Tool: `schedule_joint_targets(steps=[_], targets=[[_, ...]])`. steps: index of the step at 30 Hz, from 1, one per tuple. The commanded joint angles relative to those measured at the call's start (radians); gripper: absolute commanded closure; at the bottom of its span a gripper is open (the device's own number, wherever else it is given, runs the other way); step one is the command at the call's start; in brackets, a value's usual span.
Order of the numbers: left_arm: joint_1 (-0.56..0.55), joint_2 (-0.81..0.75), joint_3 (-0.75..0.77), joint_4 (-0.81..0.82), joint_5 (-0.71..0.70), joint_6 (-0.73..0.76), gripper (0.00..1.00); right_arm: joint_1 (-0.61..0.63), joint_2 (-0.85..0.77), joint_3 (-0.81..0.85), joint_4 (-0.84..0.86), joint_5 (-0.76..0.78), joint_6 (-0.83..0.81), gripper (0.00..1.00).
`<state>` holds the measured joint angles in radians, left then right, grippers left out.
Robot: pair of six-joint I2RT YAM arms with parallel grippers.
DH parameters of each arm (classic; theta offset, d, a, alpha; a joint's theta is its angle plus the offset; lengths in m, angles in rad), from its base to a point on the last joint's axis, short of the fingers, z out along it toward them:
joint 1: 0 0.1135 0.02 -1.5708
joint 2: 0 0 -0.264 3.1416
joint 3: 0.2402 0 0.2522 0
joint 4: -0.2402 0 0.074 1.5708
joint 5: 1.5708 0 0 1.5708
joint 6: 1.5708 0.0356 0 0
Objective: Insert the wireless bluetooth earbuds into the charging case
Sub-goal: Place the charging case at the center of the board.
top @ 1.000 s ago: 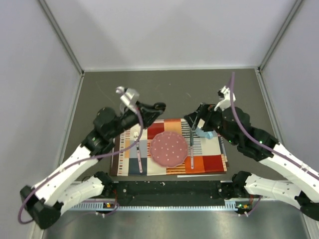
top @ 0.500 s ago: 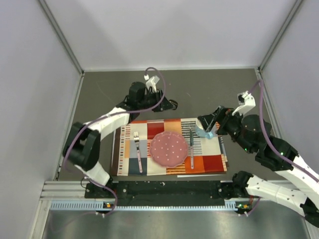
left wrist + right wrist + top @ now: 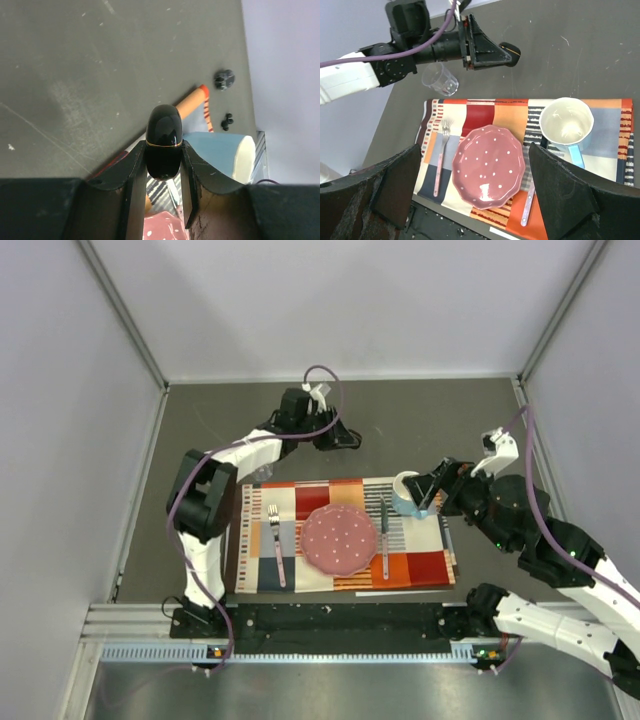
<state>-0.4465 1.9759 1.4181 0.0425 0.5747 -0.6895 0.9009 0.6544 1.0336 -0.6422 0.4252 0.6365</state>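
Observation:
The charging case is a glossy black pebble with a thin gold seam, lid closed. My left gripper is shut on it, holding it above the grey table behind the placemat. The case also shows in the right wrist view and the left gripper from above. Two tiny dark earbuds lie on the table past the placemat's far right corner, near the wall. My right gripper hangs open and empty high over the mat, by the mug.
On the placemat lie a pink dotted plate, a fork to its left and a knife to its right. The blue mug stands at the mat's back right. A clear plastic cup stands off the mat's back left corner.
My left arm has swung from over the mat out to the back of the table, carrying the case. My right arm has drawn back to the right, uncovering the mug.

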Motion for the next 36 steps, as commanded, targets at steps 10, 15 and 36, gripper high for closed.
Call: schedule_joint_targets(steps=[10,15,36], targets=[[0.003,0.138,0.073,-0.067,-0.041,0.03,0.93,-0.005,-0.027,-0.015,-0.02,-0.008,-0.014,0.12],[0.003,0.166,0.088,-0.092,-0.052,0.035,0.87,-0.005,-0.039,-0.02,-0.03,-0.005,-0.011,0.12],[0.028,0.153,0.094,-0.201,-0.113,0.082,0.67,-0.005,0.014,0.006,-0.051,-0.011,-0.087,0.11]])
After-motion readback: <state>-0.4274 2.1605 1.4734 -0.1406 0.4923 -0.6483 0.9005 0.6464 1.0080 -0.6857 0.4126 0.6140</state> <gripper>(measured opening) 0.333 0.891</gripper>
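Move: Straight below the charging case in the left hand, some 12 cm down and about 2 cm left, is the bare patch of board it is taken to. The mug stands roughly 13 cm right of the left hand and 8 cm back, the glass about 18 cm left and level, the pink plate's middle some 17 cm back and 1 cm left. From the right hand that patch lies about 20 cm ahead, 14 cm left and 30 cm below. Lowering the still-pinched charging case towards the bare board just beyond the placemat, the left hand sinks about 10 cm, quickly at first and then ever more gently, easing a couple of centimetres left late on. Its fingers tip some 15 degrees steeper downward and keep their grip. ##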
